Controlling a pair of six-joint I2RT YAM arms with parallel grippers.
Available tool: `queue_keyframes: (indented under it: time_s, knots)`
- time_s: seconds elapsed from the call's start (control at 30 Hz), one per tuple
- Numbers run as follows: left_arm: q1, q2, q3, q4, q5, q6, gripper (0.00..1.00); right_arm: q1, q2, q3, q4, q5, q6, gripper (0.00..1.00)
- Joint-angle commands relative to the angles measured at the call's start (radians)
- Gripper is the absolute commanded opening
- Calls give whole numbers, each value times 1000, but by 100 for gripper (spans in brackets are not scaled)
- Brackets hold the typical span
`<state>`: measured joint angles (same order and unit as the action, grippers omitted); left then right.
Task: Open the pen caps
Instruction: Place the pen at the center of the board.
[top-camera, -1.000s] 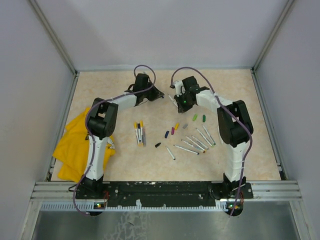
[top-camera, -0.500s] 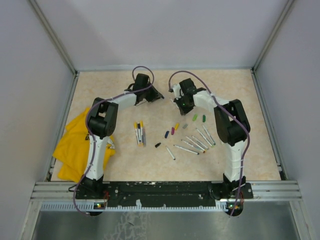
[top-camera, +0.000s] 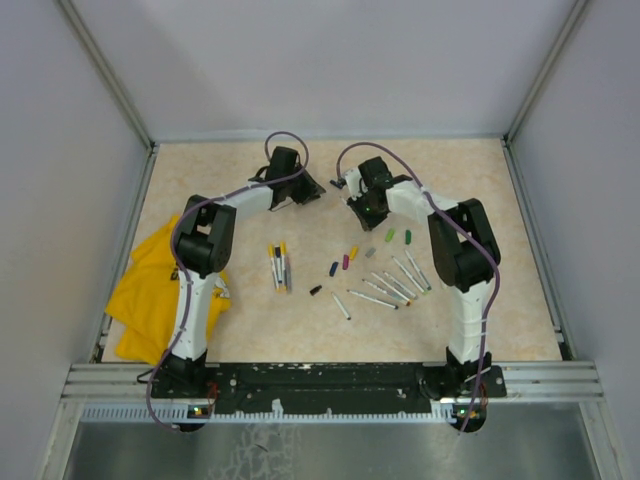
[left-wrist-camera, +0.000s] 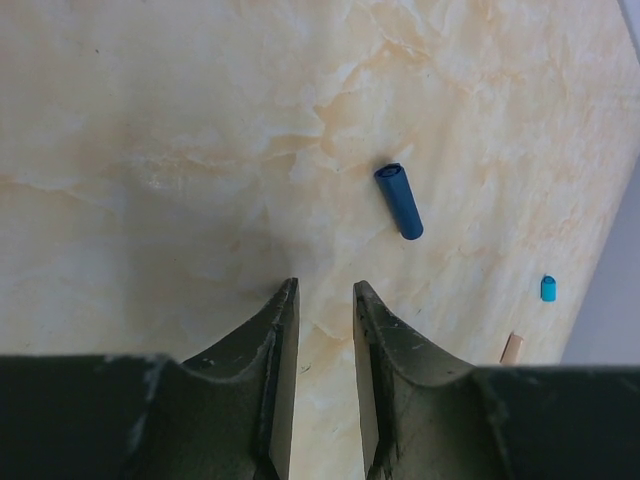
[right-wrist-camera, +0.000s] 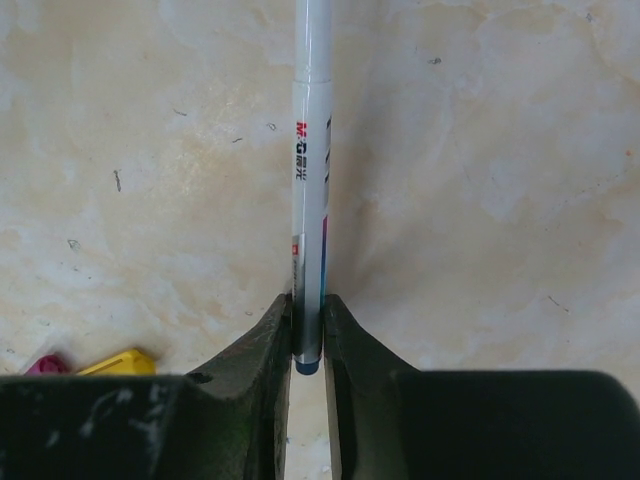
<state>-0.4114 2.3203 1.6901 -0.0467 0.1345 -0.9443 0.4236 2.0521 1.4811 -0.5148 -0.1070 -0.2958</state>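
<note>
My left gripper (left-wrist-camera: 326, 288) stands open over bare table with nothing between its fingers. A dark blue pen cap (left-wrist-camera: 399, 200) lies loose just beyond its tips. My right gripper (right-wrist-camera: 307, 300) is opening around a pen (right-wrist-camera: 311, 150) with a white barrel. It is around the blue rear end, and the barrel points away from the jaws. Seen from above, both grippers meet at the back middle, the left gripper (top-camera: 316, 189) facing the right gripper (top-camera: 350, 196). More caps (top-camera: 346, 260) and uncapped pens (top-camera: 392, 286) lie right of centre. Capped pens (top-camera: 279, 266) lie left of centre.
A crumpled yellow cloth (top-camera: 148, 290) lies at the left edge by the left arm's base. Magenta (right-wrist-camera: 42, 364) and yellow (right-wrist-camera: 115, 361) caps lie near the right gripper. A small cyan piece (left-wrist-camera: 548, 288) lies near the table's edge. Grey walls ring the table.
The right wrist has turned a little. The left arm has hardly moved.
</note>
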Motion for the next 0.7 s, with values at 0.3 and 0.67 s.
queue_keyframes:
  time_s: [0.3, 0.67]
  knots:
    - [5, -280, -163, 113, -6, 185, 35, -9, -35, 33, -41, 3, -17, 26]
    - [5, -750, -631, 418, 153, 449, 61, -51, -314, -71, -1, -120, -53, 48]
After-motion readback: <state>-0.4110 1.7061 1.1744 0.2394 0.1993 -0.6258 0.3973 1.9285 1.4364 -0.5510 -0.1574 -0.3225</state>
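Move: Under the right hand the white pen lies on the board, its tail between the fingertips, its middle about 5 cm ahead and 4 cm left; the yellow cap is roughly 7 cm back and 4 cm left, the light green cap 3 cm back and 5 cm right. From the left hand, the pen's middle is some 7 cm back and 8 cm right, the navy cap 2 cm ahead and 5 cm right, all slightly below. Backing out on both sides: the right fingers, already loosening, spread clear of the pen's tail while that hand stays put, then it lifts straight up about 4 cm. Meanwhile the left hand climbs some 16 cm away from the navy cap and draws back about 8 cm, drifting left, its fingers opening wider and tilting up some 30 degrees. ##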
